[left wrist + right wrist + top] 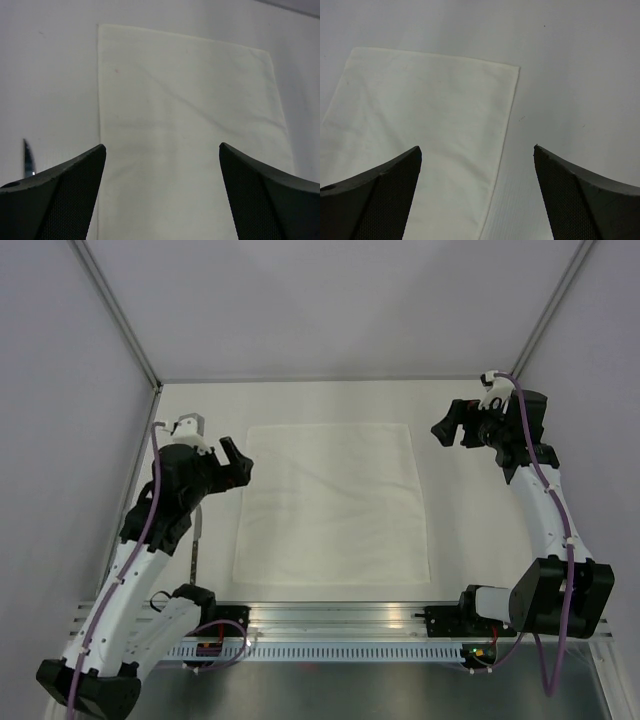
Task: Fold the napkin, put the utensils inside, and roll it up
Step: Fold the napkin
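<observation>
The white napkin [330, 502] lies spread flat in the middle of the cream tabletop. It also fills much of the left wrist view [185, 100] and the left half of the right wrist view [430, 110]. The slim grey utensils [196, 545] lie left of the cloth, mostly hidden under my left arm; one shiny tip [27, 159] shows beside the left finger. My left gripper [238, 462] [161, 145] hovers open over the cloth's left edge. My right gripper [450, 428] [477, 147] hangs open off the cloth's far right corner. Both are empty.
Grey walls with metal frame posts [120, 315] enclose the table on three sides. An aluminium rail [330, 615] with the arm bases runs along the near edge. Bare tabletop [470, 530] lies right of the cloth.
</observation>
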`<state>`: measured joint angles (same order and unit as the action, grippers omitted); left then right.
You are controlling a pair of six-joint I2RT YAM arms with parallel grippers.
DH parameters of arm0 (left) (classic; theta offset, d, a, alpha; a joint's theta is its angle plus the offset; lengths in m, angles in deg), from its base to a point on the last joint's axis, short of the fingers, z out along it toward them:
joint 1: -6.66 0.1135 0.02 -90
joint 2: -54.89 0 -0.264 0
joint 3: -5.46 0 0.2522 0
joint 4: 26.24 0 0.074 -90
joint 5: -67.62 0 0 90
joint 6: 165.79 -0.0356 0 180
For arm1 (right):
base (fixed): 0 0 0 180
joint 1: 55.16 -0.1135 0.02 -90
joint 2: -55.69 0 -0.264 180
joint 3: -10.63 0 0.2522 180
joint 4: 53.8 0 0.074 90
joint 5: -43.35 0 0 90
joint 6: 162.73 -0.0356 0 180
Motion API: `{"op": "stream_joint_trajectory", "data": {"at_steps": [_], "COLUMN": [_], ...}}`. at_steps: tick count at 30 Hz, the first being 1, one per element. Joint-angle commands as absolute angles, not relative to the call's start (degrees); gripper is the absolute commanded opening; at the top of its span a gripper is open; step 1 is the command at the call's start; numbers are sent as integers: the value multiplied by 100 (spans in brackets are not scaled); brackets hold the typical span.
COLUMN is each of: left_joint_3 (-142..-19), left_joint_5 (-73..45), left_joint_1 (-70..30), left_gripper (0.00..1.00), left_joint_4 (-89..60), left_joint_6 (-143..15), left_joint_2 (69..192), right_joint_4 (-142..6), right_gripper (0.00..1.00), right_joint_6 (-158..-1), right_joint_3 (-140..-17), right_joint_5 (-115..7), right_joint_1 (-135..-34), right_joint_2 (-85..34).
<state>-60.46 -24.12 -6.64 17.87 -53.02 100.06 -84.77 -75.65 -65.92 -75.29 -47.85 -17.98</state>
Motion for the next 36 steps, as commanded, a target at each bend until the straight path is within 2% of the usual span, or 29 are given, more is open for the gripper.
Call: {"op": "stream_joint_trajectory", "data": {"at_steps": [1,4,10,16,21,27,32,36], "left_joint_3": [-6428,-6551,-6525,-7236,-8157,-9124,-9548,-9733], "left_joint_5": [-3023,-4028,-5040,-5156,-4989,-4621,-4400,-4321], "left_joint_1": [-1744,-3142,-5245,-6591,-7208,-7586,-7657,-7728], "left_gripper": [97,96,93,88,82,76,66,61], "left_joint_4": [1617,1451,634,9,-281,-440,-361,-352], "left_joint_6": [-5311,-5215,-5135,-5214,-5398,-5557,-5399,-5451], "left_joint_2": [10322,10804,12061,14162,15724,16956,17494,17706], "right_joint_4": [-8776,-9233,-10060,-9991,-9920,-9806,-9814,-9779], "right_gripper": [98,98,98,98,98,98,98,97], "right_joint_6": [-7511,-7484,-7370,-7467,-7335,-7317,-7317,-7326], "right_joint_3": [-6930,-7395,-8081,-7943,-7810,-7635,-7626,-7582], "right_joint_5": [-7688,-7723,-7662,-7645,-7408,-7293,-7284,-7267], "right_joint_1": [-4769,-4769,-4760,-4751,-4751,-4751,-4751,-4751], "right_joint_2": [-1813,-2033,-2490,-2640,-2649,-2543,-2543,-2508]}}
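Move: The napkin's near right corner lies about 46 cm to my left hand's right, 16 cm back towards the base and some 24 cm below. The near left corner is level with it in depth but only about 1 cm left of my left hand. The knife's middle lies about 11 cm to that hand's left and 6 cm back. From my right hand, the near right corner is some 27 cm back, 4 cm left and 22 cm below. I swing my left hand about 45 cm right across the napkin, down some 20 cm and back about 16 cm, slowing as I come to its near right corner. The wrist turns about 50 degrees clockwise and dips its right side while the open fingers narrow partway. My right hand bobs up 2 cm, then sinks, tipping its fingers down 10 degrees. ##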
